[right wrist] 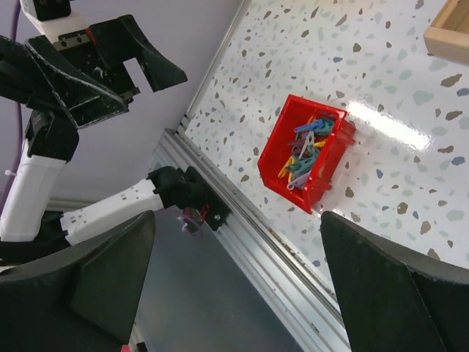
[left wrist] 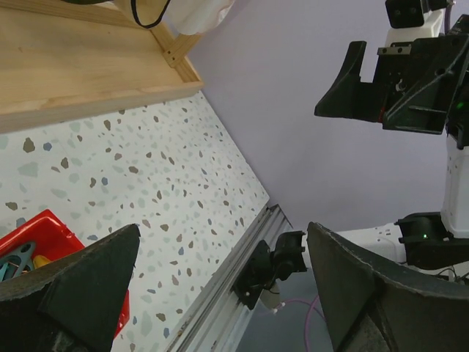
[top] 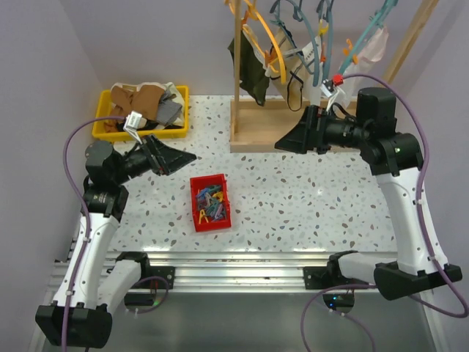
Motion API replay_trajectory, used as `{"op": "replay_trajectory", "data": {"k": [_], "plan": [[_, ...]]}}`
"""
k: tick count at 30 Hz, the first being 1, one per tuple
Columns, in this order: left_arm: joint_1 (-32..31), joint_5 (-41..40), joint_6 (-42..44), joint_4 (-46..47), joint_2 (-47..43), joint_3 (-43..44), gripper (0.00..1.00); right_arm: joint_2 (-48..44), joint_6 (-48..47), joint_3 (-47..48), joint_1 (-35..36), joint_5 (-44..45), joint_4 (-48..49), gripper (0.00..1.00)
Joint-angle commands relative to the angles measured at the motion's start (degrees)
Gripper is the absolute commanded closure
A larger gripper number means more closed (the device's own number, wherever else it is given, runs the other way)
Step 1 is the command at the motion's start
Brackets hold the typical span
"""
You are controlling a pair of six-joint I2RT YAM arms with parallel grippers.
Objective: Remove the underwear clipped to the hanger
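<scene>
Several hangers hang from a wooden rack at the back. An orange hanger (top: 258,33) carries dark green underwear (top: 251,73). A teal hanger (top: 308,29) carries cream underwear with black trim (top: 297,79), whose lower edge also shows in the left wrist view (left wrist: 187,13). A pale pink piece (top: 374,45) hangs further right. My right gripper (top: 282,143) is open, just below the cream underwear and pointing left, and holds nothing (right wrist: 238,282). My left gripper (top: 187,157) is open over the table's left side, pointing right, and is also empty (left wrist: 223,282).
The rack's wooden base (top: 267,126) stands at the back middle. A yellow bin (top: 183,110) of folded garments sits at the back left. A red bin (top: 210,203) of coloured clips lies between the arms. The metal rail (top: 234,268) runs along the near edge.
</scene>
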Motion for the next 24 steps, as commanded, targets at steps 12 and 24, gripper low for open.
{"op": "replay_trajectory", "data": {"k": [12, 24], "plan": [[-1.76, 2.66, 5.5, -3.9, 1.7, 5.12, 0.0, 15.69, -17.83, 26.83, 9.98, 29.2, -8.8, 0.02], [-2.82, 1.08, 11.48, -9.97, 1.78, 7.06, 0.0, 26.4, -25.57, 36.06, 12.54, 51.38, 1.22, 0.04]]}}
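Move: The beige underwear with black trim, seemingly the right hand's aim, hangs about 26 cm ahead of that hand, 4 cm to its right and some 8 cm lower. The dark green underwear hangs about as far ahead and as low, but 8 cm to the hand's left. Nearer, the orange hanger's end is about 21 cm ahead, 2 cm left, roughly level. From the left hand, the beige piece lies about 26 cm ahead, 27 cm right and 3 cm lower. Towards the hanging underwear, the right hand reaches forward about 14 cm, rising nearly 4 cm on the way and then sinking back about half of that. Meanwhile the wrist swings clockwise and rolls, some 45 degrees in all, bringing the fingers from pointing mostly left to mostly forward and still slanting down. They stay wide open, with no contact to be seen. ##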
